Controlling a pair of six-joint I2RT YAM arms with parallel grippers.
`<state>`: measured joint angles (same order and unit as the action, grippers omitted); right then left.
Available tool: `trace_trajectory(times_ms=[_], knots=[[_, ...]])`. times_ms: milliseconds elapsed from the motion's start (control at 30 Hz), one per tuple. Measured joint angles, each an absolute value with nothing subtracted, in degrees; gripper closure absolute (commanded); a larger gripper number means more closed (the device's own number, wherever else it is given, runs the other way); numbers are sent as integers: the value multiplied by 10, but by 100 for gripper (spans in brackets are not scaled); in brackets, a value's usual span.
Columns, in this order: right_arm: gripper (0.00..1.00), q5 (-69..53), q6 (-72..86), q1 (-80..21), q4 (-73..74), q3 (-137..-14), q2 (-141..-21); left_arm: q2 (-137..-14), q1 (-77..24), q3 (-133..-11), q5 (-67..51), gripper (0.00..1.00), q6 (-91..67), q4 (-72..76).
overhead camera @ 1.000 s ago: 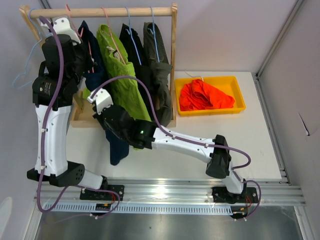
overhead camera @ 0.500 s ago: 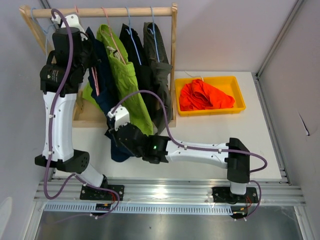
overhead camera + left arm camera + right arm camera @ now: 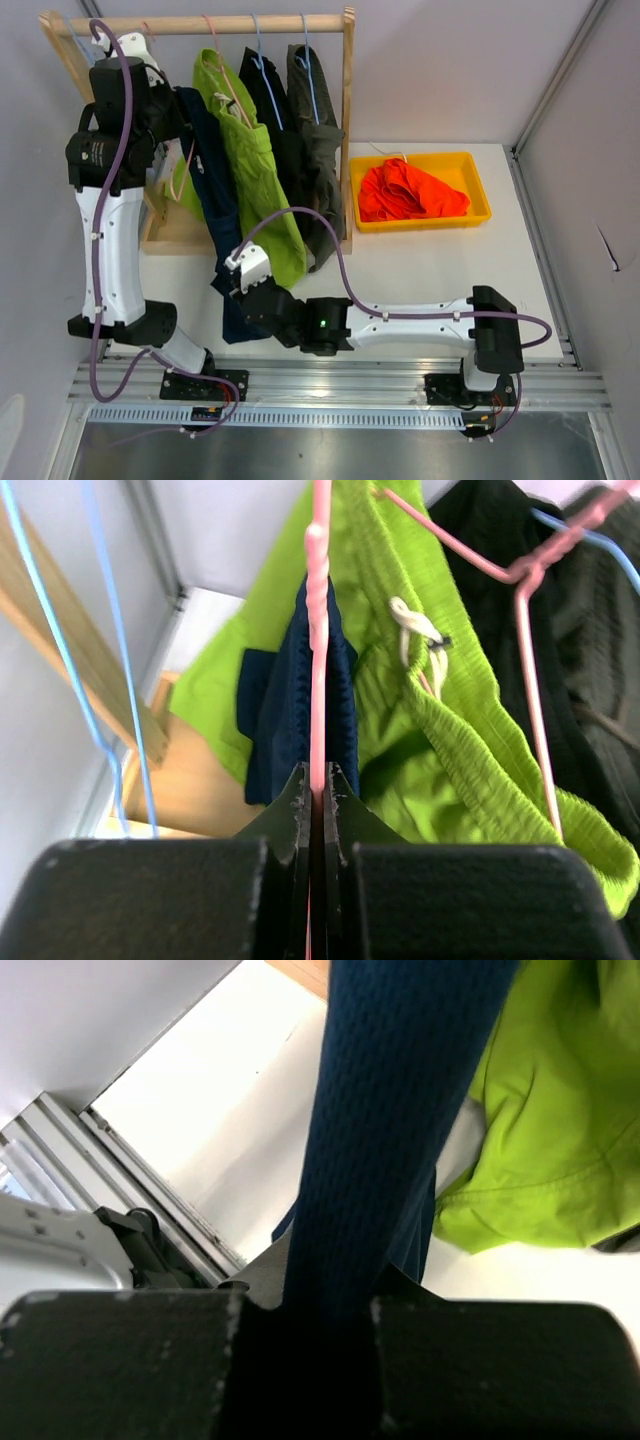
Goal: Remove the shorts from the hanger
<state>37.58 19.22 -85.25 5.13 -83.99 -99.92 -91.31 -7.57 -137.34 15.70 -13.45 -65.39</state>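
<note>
The navy blue shorts hang on a pink hanger and stretch down toward the table's near edge. My left gripper is shut on the hanger's wire, up by the rack's left end. My right gripper is shut on the lower end of the navy shorts, low over the table. Lime green shorts, black shorts and olive-grey shorts hang on the wooden rack. Orange shorts lie in the yellow tray.
The rack's wooden base and right post stand at the back left. A blue hanger wire hangs close to the left gripper. Walls close in on the left and right. A metal rail runs along the near edge.
My right gripper has drawn the navy shorts' lower end toward the near edge, stretching the fabric. The left arm has barely moved, still holding the pink hanger by the rail's left end.
</note>
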Motion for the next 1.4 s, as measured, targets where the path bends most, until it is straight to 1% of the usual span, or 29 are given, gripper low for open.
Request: trace_trajectory(times_ms=[67,133,200,333,400,433,500,533,600,700,800,833,933,1033,1067,1167,1267,1400], knots=[[100,365,180,-841,55,-848,-1003,-894,-78,-1338,139,100,-136,-642],[100,347,155,-817,69,-890,-1025,-869,-86,-1296,128,100,-136,-631],[100,328,130,-792,75,-947,-1055,-843,-98,-1258,122,100,-137,-621],[100,277,88,-721,109,-1119,-1144,-771,-116,-1171,96,100,-156,-616],[100,252,79,-688,120,-1200,-1186,-739,-119,-1149,83,100,-167,-630],[100,241,77,-672,126,-1231,-1202,-729,-120,-1147,81,100,-171,-635],[100,229,77,-646,135,-1253,-1213,-703,-121,-1147,72,100,-180,-634],[100,227,79,-638,140,-1249,-1212,-693,-122,-1146,70,100,-182,-630],[100,226,84,-632,133,-1201,-1192,-666,-123,-1136,74,100,-185,-614],[100,244,95,-658,114,-1046,-1120,-636,-123,-1117,106,100,-181,-588],[100,295,104,-729,111,-845,-1005,-625,-123,-1114,158,100,-173,-564],[100,300,104,-751,115,-831,-995,-626,-123,-1114,173,100,-169,-555],[100,348,108,-833,137,-750,-893,-635,-123,-1105,204,100,-159,-533],[100,396,104,-854,172,-736,-780,-629,-123,-1049,214,100,-154,-504],[100,417,100,-848,177,-741,-735,-627,-123,-1034,213,100,-154,-501],[100,451,71,-813,196,-787,-655,-625,-123,-976,205,100,-154,-484],[100,452,41,-749,202,-868,-625,-624,-123,-946,193,100,-154,-480],[100,417,3,-642,206,-947,-632,-615,-123,-940,191,100,-147,-470]])
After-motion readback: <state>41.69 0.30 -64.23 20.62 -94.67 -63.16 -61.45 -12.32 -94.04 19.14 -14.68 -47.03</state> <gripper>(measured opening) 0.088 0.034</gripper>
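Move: The right hand holds the navy shorts low down. From it, the yellow bin is roughly 35 cm ahead, 40 cm right and 22 cm below; the pink hanger in the left hand is about 22 cm ahead, 8 cm left and 20 cm above. The green shorts are some 28 cm straight ahead, slightly higher. From the left hand, the navy shorts' middle is about 12 cm back, 5 cm right and 14 cm below, the green shorts 4 cm ahead, 11 cm right and 18 cm below. Forward and up some 20 cm goes the right hand, keeping its pinch on the navy shorts, then back and down the same way, and finally fast to the right and up, nearly 30 cm each in all, pitching up and turning clockwise. The left hand, still gripping the pink hanger, draws back about 12 cm, dipping then rising, then eases forward and sinks. ##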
